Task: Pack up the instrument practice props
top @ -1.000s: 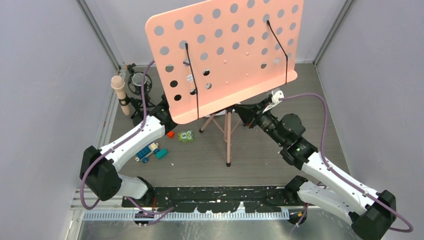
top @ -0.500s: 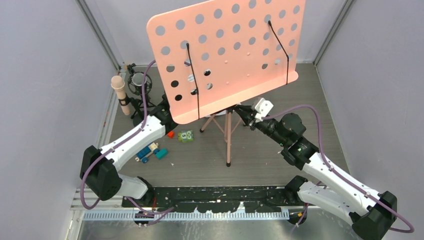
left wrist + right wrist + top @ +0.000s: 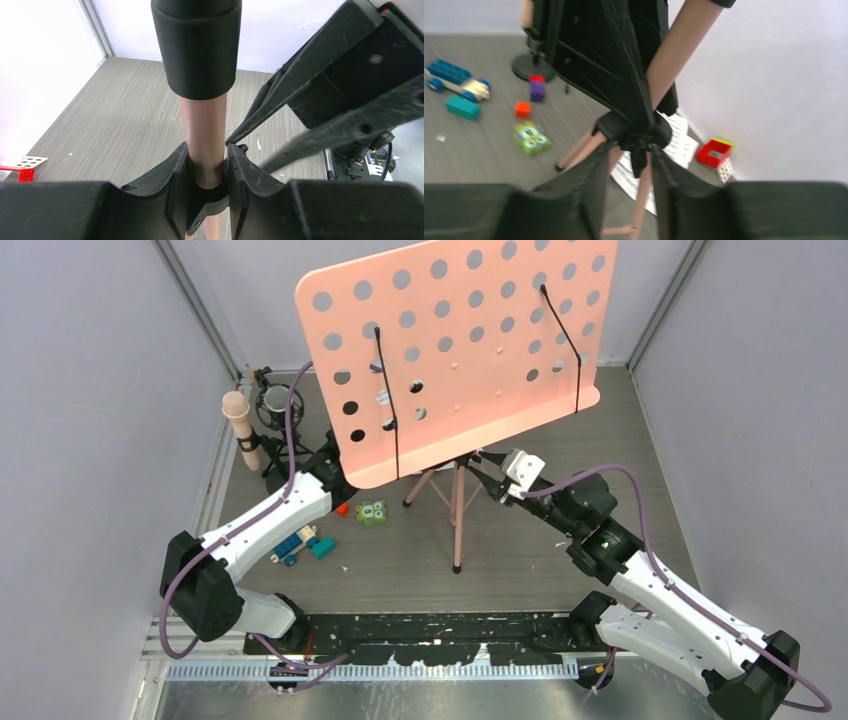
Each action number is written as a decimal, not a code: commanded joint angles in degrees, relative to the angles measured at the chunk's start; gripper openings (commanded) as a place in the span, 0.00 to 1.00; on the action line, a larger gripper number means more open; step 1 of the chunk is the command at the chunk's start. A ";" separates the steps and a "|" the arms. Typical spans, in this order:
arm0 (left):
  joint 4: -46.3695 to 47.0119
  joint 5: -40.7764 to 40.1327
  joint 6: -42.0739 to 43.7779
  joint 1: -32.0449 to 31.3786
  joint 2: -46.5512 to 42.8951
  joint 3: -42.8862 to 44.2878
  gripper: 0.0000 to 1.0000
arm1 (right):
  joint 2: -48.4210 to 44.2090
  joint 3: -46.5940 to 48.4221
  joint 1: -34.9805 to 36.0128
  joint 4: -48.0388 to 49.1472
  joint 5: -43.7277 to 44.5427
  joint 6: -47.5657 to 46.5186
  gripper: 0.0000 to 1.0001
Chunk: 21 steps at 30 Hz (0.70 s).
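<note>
The pink music stand's perforated desk fills the top view's centre, above its tripod legs. My left gripper is shut on the stand's pink pole, just below a black sleeve; in the top view the desk hides it. My right gripper stands open around the black tripod hub, with gaps beside the hub's tab. White sheet-music pages lie on the floor under the stand. The beige-pink microphone stands upright at the left on its black round base.
Small toy blocks lie left of the tripod: a green one, a blue car, a teal one. A red block sits by the back wall. Grey walls close in both sides.
My right gripper has turned its wrist and widened its jaws. The desk has shifted slightly right. The left arm has not moved.
</note>
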 commanded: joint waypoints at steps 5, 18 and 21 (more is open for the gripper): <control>-7.36 -1.37 2.07 -1.26 0.39 -2.12 0.00 | -6.29 -2.98 1.52 6.29 -0.19 7.02 0.56; -7.71 -2.05 2.25 -1.21 -0.13 -2.31 0.00 | -19.03 -6.35 1.49 -6.00 9.92 22.35 0.69; -7.59 -1.96 2.25 -1.24 -0.39 -2.23 0.00 | -22.98 -10.85 1.47 -5.61 8.31 25.56 0.69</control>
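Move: The clamp knob on the tripod hub sits right between the right hand's fingertips, about 1 cm ahead and 1 cm left. The pole held in the left fingers stands some 3 cm ahead, 3 cm left and 3 cm higher. On the floor about 25 cm below lie the music sheets, roughly 12 ahead and 11 left, and the green toy, 5 back and 18 left. From the left hand the knob is about 3 cm back, 3 right and 3 lower. Backwards first, then also to its right, the right hand pulls away from the clamp knob about 5 cm back and 4 cm right, ending slightly higher, as its fingers spread from nearly shut to well open and let the knob go. Its wrist rolls some 20 degrees on the way. The left hand stays put, still gripping the pole just above the hub. ##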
